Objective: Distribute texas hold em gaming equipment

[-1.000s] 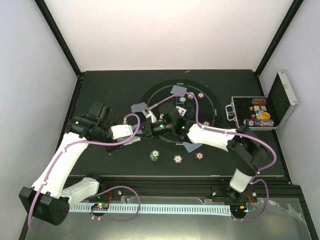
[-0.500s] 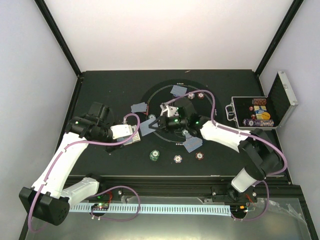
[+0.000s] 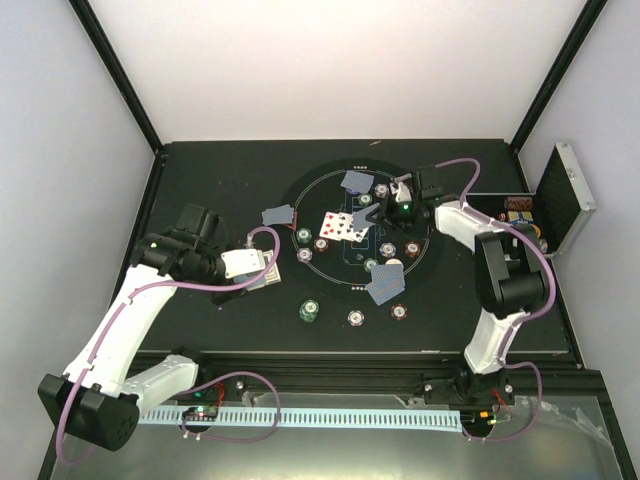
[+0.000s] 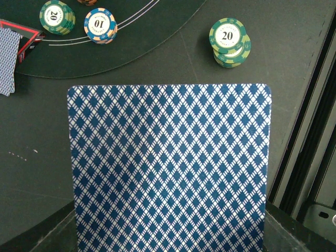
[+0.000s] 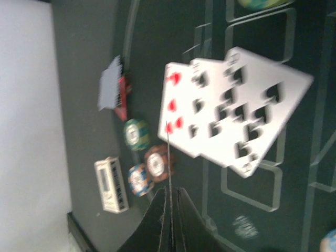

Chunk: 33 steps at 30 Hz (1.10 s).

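Observation:
My left gripper is shut on a deck of cards left of the mat. The deck's top card, blue-and-white diamond back, fills the left wrist view and hides the fingers. My right gripper is shut on a single card, seen edge-on, above the mat's upper right part. Face-up cards lie fanned on the mat's middle. Green and brown chips lie beside them. A red triangle marker sits under a face-down card.
The round black mat has chips and face-down cards round its rim. A green chip stack stands off the mat near the front rail. The open silver case is at the right. A small white box lies near the chips.
My right gripper shut on a card at the left gripper's deck and swung right across the mat to its upper right. The face-up cards now show. The left arm stayed put.

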Motion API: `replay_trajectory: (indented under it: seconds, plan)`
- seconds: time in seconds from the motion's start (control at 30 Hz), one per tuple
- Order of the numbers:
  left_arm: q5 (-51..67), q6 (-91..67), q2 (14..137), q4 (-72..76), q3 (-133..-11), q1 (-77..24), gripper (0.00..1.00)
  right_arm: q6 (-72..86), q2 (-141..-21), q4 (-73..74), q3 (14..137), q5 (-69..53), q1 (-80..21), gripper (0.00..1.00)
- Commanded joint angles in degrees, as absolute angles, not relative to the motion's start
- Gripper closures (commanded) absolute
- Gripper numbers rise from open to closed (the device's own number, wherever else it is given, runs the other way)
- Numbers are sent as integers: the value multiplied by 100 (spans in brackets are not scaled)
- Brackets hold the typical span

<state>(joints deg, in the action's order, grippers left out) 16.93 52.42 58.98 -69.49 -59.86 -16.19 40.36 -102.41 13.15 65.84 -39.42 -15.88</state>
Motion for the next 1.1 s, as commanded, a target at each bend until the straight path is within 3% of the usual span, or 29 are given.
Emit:
replay_trajectory:
  seconds: [0.0, 0.53, 0.8, 1.07]
  plan:
    - [1715, 5247, 5884, -6980, -6128, -1608, 98, 3402, -10849, 2123, 7158, -3605, -1328, 99]
    - [1644, 5296, 5838, -6961, -6058, -1608, 98, 2906, -12037, 3048, 8337, -3017, -962, 97]
    - [1666, 5300, 5840, -7005, -6094, -1608, 98, 2610, -11960, 3705, 8541, -2221, -958, 61]
    - [1682, 5284, 5793, -7031, -6125, -1608, 98, 2714, -11068, 3929, 8413, -1394, -1019, 42]
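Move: The right hand holds a blue-backed card, its spot about 4 cm ahead, 2 cm right and 12 cm below. The three face-up cards lie some 11 cm left of that spot and 1 cm nearer; a green chip stack stands 5 cm left and 7 cm beyond it, blue-orange chips about 8 cm short and 2 cm right of it. From the left hand, which keeps the deck, the spot is roughly 22 cm ahead, 31 cm right and 18 cm down. Down first, with nearly equal parts forward and right, the right hand brings the pinched card about 7 cm down towards the open place beside the face-up cards. Then the shut fingers open to about half and let go of the card, while the hand eases a further 4–5 cm right, the wrist rolling some 25 degrees overall until the fingers point more steeply down. ##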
